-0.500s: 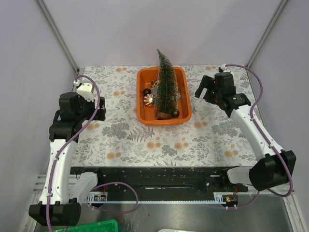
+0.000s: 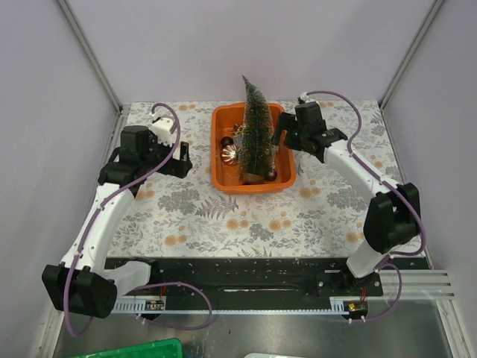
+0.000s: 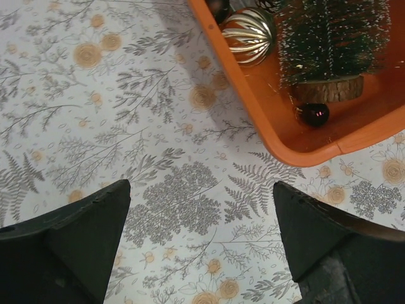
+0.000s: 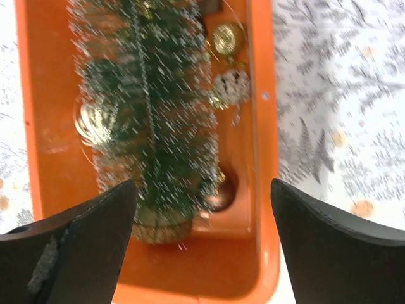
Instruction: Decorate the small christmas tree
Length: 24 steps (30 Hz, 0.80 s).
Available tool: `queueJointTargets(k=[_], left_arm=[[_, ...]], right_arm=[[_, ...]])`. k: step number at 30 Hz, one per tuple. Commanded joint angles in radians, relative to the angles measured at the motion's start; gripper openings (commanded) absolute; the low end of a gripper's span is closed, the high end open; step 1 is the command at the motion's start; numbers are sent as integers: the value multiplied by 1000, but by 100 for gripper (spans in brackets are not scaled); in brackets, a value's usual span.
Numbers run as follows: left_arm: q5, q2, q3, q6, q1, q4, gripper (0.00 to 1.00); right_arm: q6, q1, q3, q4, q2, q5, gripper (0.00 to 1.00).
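Note:
The small christmas tree (image 2: pixel 256 127), dark green with frosty tips, lies on its side in the orange tray (image 2: pixel 253 186) at the back middle of the table. Round ornaments lie around it: a silver-gold striped ball (image 3: pixel 248 35), a dark ball (image 3: pixel 313 114), a gold ball (image 4: pixel 226 38) and a white glittery one (image 4: pixel 231 85). My left gripper (image 2: pixel 182 160) hovers open over the floral cloth left of the tray. My right gripper (image 2: pixel 282 133) hangs open above the tray's right rim, beside the tree (image 4: pixel 145 107). Neither gripper holds anything.
The floral cloth (image 2: pixel 223 216) covers the table. Metal frame posts (image 2: pixel 89 52) rise at the back corners. A black rail (image 2: pixel 246 276) runs along the near edge, and a green bin (image 2: pixel 141 349) sits below it at the left.
Both arms have swung inward toward the tray. The left gripper has moved right and farther back; the right gripper has moved left to the tray's right rim. Tree and ornaments have not moved.

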Motion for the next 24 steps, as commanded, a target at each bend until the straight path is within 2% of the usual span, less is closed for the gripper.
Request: queueJointTargets(k=[1, 14, 18, 24], left_arm=[[-9, 53, 50, -16, -63, 106, 99], [66, 317, 136, -44, -116, 174, 99], [66, 372, 148, -42, -128, 197, 99], [57, 446, 185, -53, -151, 215, 99]], right_arm=[[-38, 16, 168, 74, 102, -15, 93], [-75, 42, 416, 80, 411, -71, 75], [-75, 44, 438, 77, 445, -69, 58], [-69, 44, 369, 141, 407, -71, 17]])
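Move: For the right hand, the tree's middle lies about 8 cm ahead, 7 cm left and 6 cm down, leaning lengthwise in the orange bin. The pine cone is some 8 cm ahead, 1 cm left; the dark ball about 2 cm back, 4 cm left; both roughly 15 cm down. From the left hand, the fluted gold ball is about 16 cm ahead, 14 cm right and 18 cm down; the tree's middle, 18 cm ahead, 20 cm right, 12 cm down. The right fingers close on the tree's wire trunk near its middle, in among the branches, going from almost wide open to about a quarter. To get there the hand reaches some 9 cm forward and 7 cm left, first nearly level, then sinking about 5 cm. The open left hand comes in towards the bin's left side, down, right and forward by 6–7 cm each, tipping 10 degrees or so further down. ##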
